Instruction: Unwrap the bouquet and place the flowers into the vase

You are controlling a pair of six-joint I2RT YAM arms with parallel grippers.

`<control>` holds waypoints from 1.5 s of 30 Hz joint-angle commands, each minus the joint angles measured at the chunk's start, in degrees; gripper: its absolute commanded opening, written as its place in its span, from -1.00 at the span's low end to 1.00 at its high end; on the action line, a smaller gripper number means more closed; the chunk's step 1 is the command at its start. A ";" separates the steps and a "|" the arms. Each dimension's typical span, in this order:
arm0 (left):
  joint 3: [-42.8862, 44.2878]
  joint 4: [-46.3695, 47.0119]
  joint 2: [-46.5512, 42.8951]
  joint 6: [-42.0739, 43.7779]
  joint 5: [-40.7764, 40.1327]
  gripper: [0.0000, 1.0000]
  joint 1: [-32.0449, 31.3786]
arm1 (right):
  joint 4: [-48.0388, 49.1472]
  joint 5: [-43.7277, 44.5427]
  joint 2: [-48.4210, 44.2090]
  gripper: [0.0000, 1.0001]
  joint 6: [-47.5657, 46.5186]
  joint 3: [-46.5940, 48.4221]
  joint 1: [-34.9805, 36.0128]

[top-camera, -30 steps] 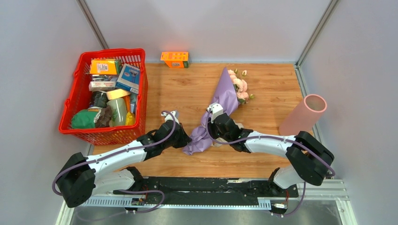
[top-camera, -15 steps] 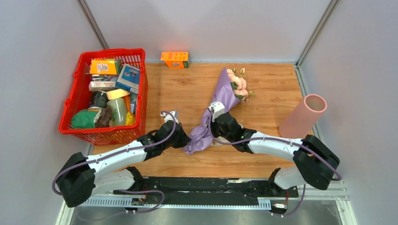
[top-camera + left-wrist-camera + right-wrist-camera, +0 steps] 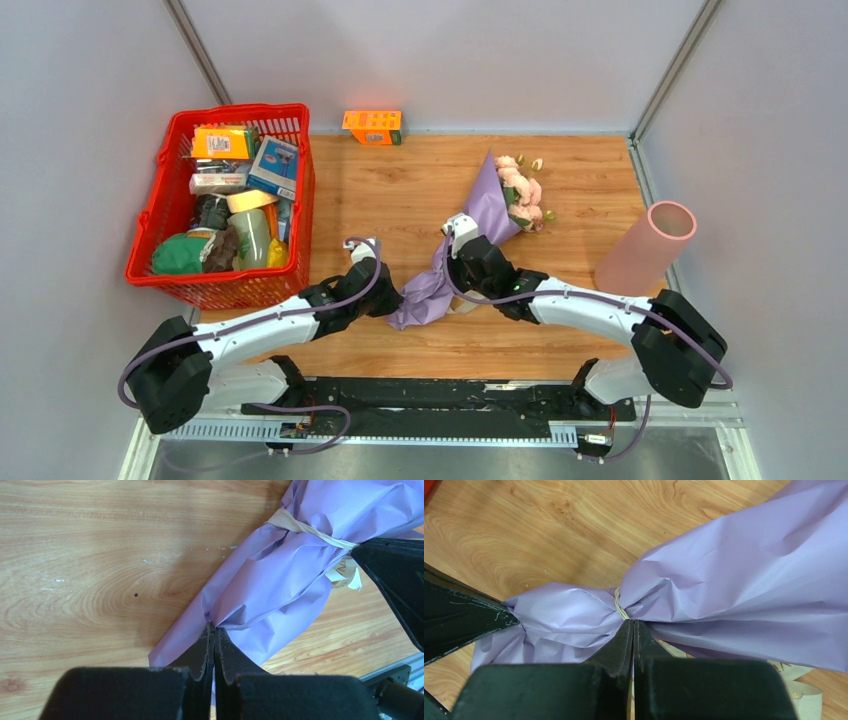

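The bouquet (image 3: pixel 484 214) lies slanted on the wooden table, wrapped in lilac paper. Its pink flowers (image 3: pixel 522 188) stick out at the far end. A cream ribbon (image 3: pixel 619 608) ties the paper at the waist. My left gripper (image 3: pixel 214 626) is shut on a fold of the paper (image 3: pixel 280 580) near the lower end. My right gripper (image 3: pixel 633 622) is shut at the tie, with the ribbon running between its fingers. In the top view the left gripper (image 3: pixel 397 300) and right gripper (image 3: pixel 450 270) sit on either side of the crumpled paper tail. The pink vase (image 3: pixel 646 244) stands at the right edge, apart from both.
A red basket (image 3: pixel 172 136) full of groceries stands at the left. An orange box (image 3: pixel 372 126) sits by the back wall. Grey walls close in the table on three sides. The right gripper's dark finger (image 3: pixel 395 575) shows in the left wrist view.
The right gripper has shut at the ribbon. The bouquet's flower end has swung to the right, and the right arm's elbow has shifted right. The left gripper stays shut on the paper.
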 commanded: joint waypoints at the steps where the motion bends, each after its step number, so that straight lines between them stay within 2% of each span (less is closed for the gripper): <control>1: 0.35 -7.12 0.88 0.85 -3.98 -1.00 0.15 | -1.31 5.91 -0.25 -1.00 -0.56 6.10 -2.05; 6: -0.35 -7.56 1.24 0.41 -4.60 -1.00 0.15 | -2.46 6.97 -2.27 -1.00 -1.09 11.21 -4.68; 13: -0.97 -7.29 0.97 -0.03 -4.69 -1.00 0.15 | -4.20 4.07 -1.57 -1.00 -1.70 15.34 -7.32; 16: -1.06 -5.54 0.01 0.32 -2.59 -1.00 0.15 | -4.57 -6.69 -1.75 -1.00 -3.10 15.00 -7.32; 21: -3.43 0.78 -3.24 -0.29 1.90 -1.00 0.23 | -1.51 -25.87 -4.03 -0.56 -4.33 7.45 -7.24; 25: -3.70 2.81 -5.09 -0.20 3.48 -1.00 0.15 | -2.37 -31.69 -2.46 -0.31 -5.57 5.59 -7.24; 29: -3.26 3.52 -5.79 0.06 4.36 -1.00 0.15 | -4.30 -33.11 1.14 -0.24 -5.22 5.76 -7.32; 33: -3.25 2.90 -6.93 -0.64 4.45 -1.00 0.15 | -4.39 -30.66 2.73 -0.24 -4.51 5.33 -7.24; 36: -3.17 2.20 -8.51 -1.35 4.45 -1.00 0.15 | -4.48 -27.68 2.38 -0.24 -4.86 4.19 -7.24; 40: -2.47 0.62 -10.01 -2.58 4.19 -1.00 0.15 | -4.48 -27.84 0.81 -0.31 -5.31 2.17 -7.32; 45: -1.32 -0.96 -9.75 -2.49 4.01 -1.00 0.15 | -4.48 -26.70 -1.92 -0.29 -5.13 -0.03 -7.32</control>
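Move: The right fingers are shut at the ribbon tie, its middle just 1 cm ahead, 1 cm to the left and about 1 cm below. From that hand the flower heads lie some 17 cm ahead, 15 cm right; the wrap's tail about 7 cm back, 8 cm left; the loose ribbon ends 5 cm back, 3 cm right and lower. The left hand, still pinching the tail, has the tie roughly 6 cm ahead and 9 cm right. Up and forward the right hand tugs quickly from the tie with shut fingers, about 10 cm up and 7 forward, then swings back and down to end just behind its start, fingers opening about a third, wrist turning counter-clockwise and tipping down. The left keeps its pinch on the wrap's tail, dipping slightly leftward, then easing up about 3 cm, rightward and back. ##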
